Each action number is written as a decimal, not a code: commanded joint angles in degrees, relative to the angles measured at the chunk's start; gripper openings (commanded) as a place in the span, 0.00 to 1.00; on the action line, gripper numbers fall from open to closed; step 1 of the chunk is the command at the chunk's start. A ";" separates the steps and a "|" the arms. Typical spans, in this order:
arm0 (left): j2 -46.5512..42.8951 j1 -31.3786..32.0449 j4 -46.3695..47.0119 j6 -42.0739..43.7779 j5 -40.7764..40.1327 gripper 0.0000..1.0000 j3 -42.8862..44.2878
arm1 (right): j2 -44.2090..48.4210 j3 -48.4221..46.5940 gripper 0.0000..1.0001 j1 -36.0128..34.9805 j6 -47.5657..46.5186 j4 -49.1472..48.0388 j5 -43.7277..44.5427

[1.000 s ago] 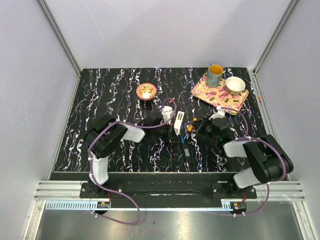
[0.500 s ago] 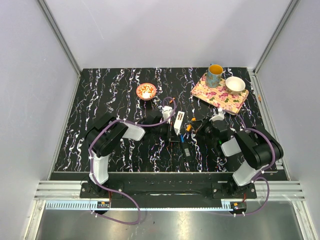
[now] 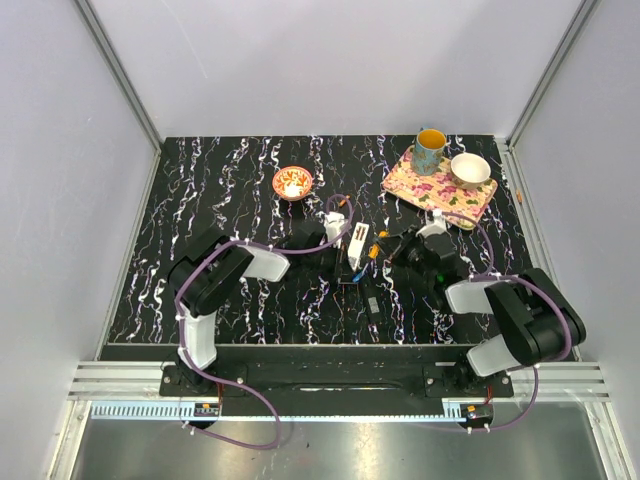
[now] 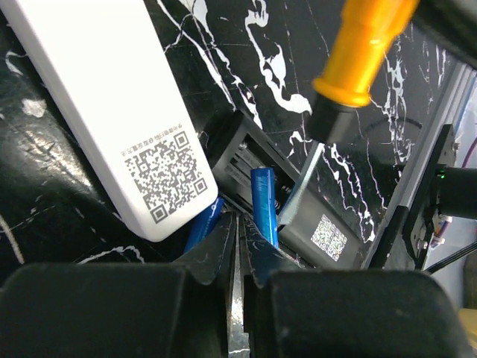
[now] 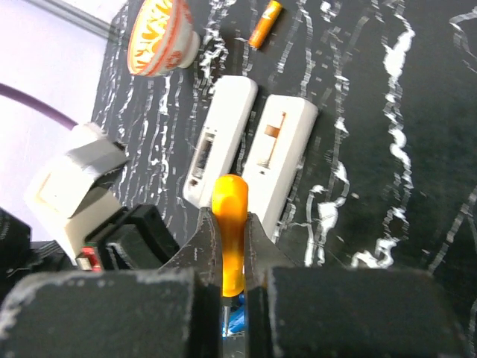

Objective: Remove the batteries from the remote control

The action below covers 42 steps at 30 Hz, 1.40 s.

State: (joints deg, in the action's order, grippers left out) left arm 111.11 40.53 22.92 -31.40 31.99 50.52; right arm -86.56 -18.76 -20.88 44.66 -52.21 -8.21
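Note:
A black remote [image 4: 231, 145] lies with its back open, and one blue cell is tilted up out of its compartment while another lies beside the remote. My right gripper [image 5: 229, 224] is shut on the orange handle of a screwdriver [image 5: 229, 216], whose metal blade [image 4: 298, 190] reaches down to that compartment. My left gripper [image 4: 238, 237] is shut just short of the blue cells, with nothing between its jaws. Two white remotes [image 5: 287, 153] lie side by side beyond, and one orange battery [image 5: 264, 13] lies loose on the table past them. From above, both grippers [image 3: 347, 268] meet by the screwdriver [image 3: 377, 253].
An orange-and-white bowl [image 3: 293, 182] stands behind the remotes. A floral tray [image 3: 425, 190] at the back right carries a mug [image 3: 430, 150] and a white bowl [image 3: 470, 170]. The black remote [image 3: 370, 300] lies toward the near edge.
The right arm's elbow swung inward and back out while the screwdriver stayed at the black remote. The left arm has hardly moved.

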 commanded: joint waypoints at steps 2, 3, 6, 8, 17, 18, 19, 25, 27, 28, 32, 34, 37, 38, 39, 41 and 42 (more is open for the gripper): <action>-3.09 -0.45 -7.36 4.06 -4.83 0.12 -1.30 | 3.51 -5.31 0.00 -3.20 -4.32 8.26 0.56; -3.44 -0.63 -7.62 4.15 -5.00 0.13 -1.30 | 3.16 -5.40 0.00 -3.46 -4.41 8.26 0.56; -5.11 -0.81 -9.82 4.76 -6.06 0.16 -1.39 | 1.75 -6.02 0.00 -4.08 -4.41 7.91 1.00; -6.60 -0.81 -12.01 5.29 -7.02 0.19 -1.48 | 1.57 -6.20 0.00 -4.08 -4.67 8.26 1.09; -17.58 -0.81 -14.04 7.23 -7.29 0.40 -4.29 | 7.11 -7.86 0.00 -4.16 -9.06 15.10 3.72; -18.64 -0.81 -13.95 7.23 -7.20 0.41 -4.55 | 7.72 -7.95 0.00 -4.16 -9.50 15.72 3.90; -20.65 -0.89 -13.69 7.40 -6.77 0.43 -5.16 | 8.68 -8.13 0.00 -4.08 -9.86 16.34 4.25; -26.90 -2.91 -15.96 9.06 -10.26 0.61 -6.49 | 12.64 -8.31 0.00 -4.08 -11.79 19.85 6.27; -28.48 -3.53 -17.98 11.52 -16.04 0.73 -6.67 | 14.22 -8.22 0.00 -4.08 -11.88 20.30 6.45; -28.67 -3.53 -20.95 12.58 -18.52 0.76 -6.32 | 14.67 -8.31 0.00 -4.16 -12.06 21.17 6.88; -25.25 -3.62 -29.23 17.41 -27.40 0.84 -0.79 | 17.13 -8.57 0.00 -4.16 -13.37 23.11 7.86; -21.30 -3.53 -32.57 18.83 -31.54 0.84 4.04 | 18.62 -8.83 0.00 -4.08 -13.99 24.51 9.51; -15.67 -3.53 -33.90 19.80 -35.41 0.86 9.67 | 20.29 -9.10 0.00 -3.99 -15.04 26.09 10.31; -14.09 -3.53 -33.90 20.06 -36.11 0.87 10.81 | 20.73 -9.10 0.00 -3.99 -15.39 26.45 10.58; -11.21 -3.53 -33.99 20.67 -36.29 0.87 13.17 | 21.52 -9.10 0.00 -3.90 -15.57 26.71 10.75; -8.38 -3.44 -33.47 21.20 -35.95 0.87 14.86 | 22.31 -9.01 0.00 -3.90 -15.84 27.59 11.02; -5.76 -3.53 -33.20 21.90 -35.42 0.87 15.65 | 22.84 -9.10 0.00 -3.73 -15.92 27.86 11.02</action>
State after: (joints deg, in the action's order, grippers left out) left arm 99.70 37.06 -9.45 -12.82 0.34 61.71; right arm -66.39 -25.19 -24.56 30.79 -25.58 0.56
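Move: The white remote with black batteries lies about 13 cm ahead and 6 cm left of the closed left hand, slightly below. The slotted white remote is 8 cm straight ahead; the black remote is 5 cm back and 3 cm right. From the right hand, holding the screwdriver, the upright blue battery is 8 cm back, 6 cm left and 6 cm below, with the black remote another 6 cm back beyond it. Left hand opens wide, arcing 10 cm left and 8 forward towards the battery-filled remote; right lifts the screwdriver 6. ##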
